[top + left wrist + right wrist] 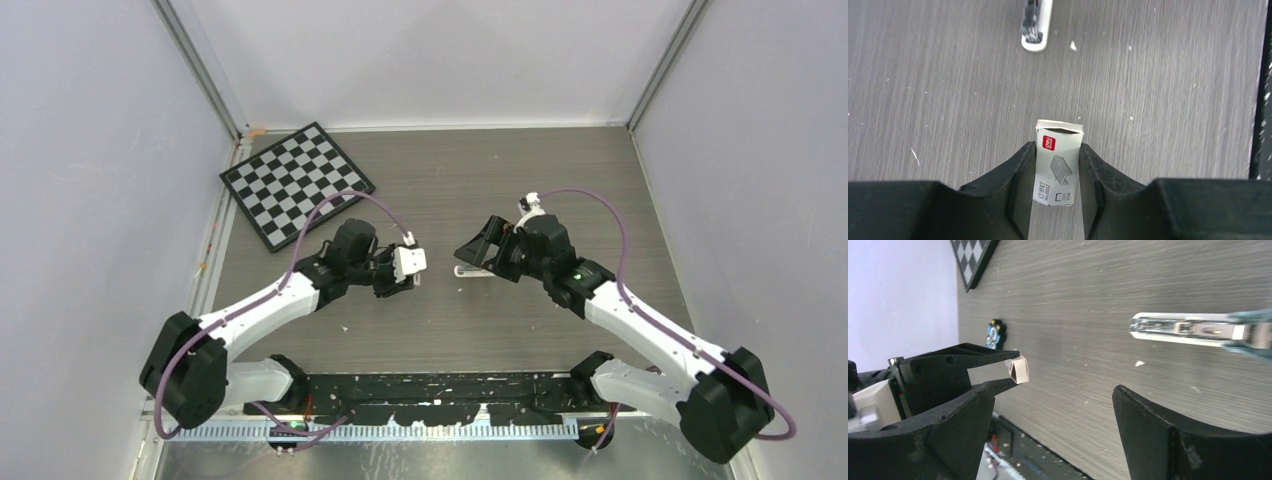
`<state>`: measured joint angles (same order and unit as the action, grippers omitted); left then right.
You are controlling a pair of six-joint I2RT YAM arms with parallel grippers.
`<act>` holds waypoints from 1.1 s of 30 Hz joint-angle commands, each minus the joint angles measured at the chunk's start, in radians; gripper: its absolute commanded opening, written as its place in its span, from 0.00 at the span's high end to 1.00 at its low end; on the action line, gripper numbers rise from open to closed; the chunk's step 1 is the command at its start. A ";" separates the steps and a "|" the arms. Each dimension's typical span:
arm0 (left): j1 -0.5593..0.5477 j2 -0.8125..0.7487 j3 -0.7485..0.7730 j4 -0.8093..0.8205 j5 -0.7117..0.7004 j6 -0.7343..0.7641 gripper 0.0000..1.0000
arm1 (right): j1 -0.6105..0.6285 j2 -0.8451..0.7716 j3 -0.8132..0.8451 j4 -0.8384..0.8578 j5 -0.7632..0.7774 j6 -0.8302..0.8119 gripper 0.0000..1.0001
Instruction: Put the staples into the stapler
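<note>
The stapler (472,270) lies opened on the table between the two arms. Its white base and silver channel (1188,330) run towards a teal top (1255,317) at the frame's right edge. In the left wrist view only the white tip of the stapler (1037,30) shows, straight ahead at the top. My left gripper (1057,146) is shut on a small white box (1058,165) with a red mark, open end forward. The staples themselves are hidden. My right gripper (1055,390) stands wide open, holding nothing, a little to the near side of the stapler.
A checkerboard (295,185) lies at the back left. A small black-and-blue gadget (995,335) sits on the table beyond the left arm. A black rail (440,385) runs along the near edge, and walls close in the sides and the back.
</note>
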<state>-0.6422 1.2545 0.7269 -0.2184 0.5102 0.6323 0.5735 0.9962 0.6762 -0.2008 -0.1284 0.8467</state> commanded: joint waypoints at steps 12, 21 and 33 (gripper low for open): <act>-0.005 -0.246 -0.252 0.505 0.033 -0.455 0.64 | 0.027 0.288 -0.017 0.406 -0.354 0.176 0.36; -0.004 -0.234 -0.253 0.527 0.044 -0.466 0.64 | 0.050 0.408 -0.002 0.510 -0.454 0.188 0.37; -0.004 -0.201 -0.235 0.477 0.047 -0.426 0.64 | 0.053 0.317 0.010 0.362 -0.320 0.110 0.40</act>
<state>-0.6422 1.0451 0.4744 0.2356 0.5426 0.1867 0.6209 1.3720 0.6453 0.1787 -0.5003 0.9947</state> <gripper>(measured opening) 0.364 0.597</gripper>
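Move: The staple box sits in the left hand's fingertips, its middle practically at that hand's point. From the empty right hand it lies some 12 cm to the left, about 3 cm back and roughly 6 cm lower. The open stapler is on the table beyond the right hand: about 5 cm ahead of that hand, 4 cm to its right and 15 cm below. The staple box, still pinched in the left fingers, is raised about 4 cm while that hand tips its fingertips up by over 20 degrees towards level. The right hand comes to meet it, going some 8 cm left and over 4 cm down, swinging its fingers counter-clockwise towards the box as they close from nearly wide open to a little over half. Its tips stop close beside the box; contact can't be made out. ##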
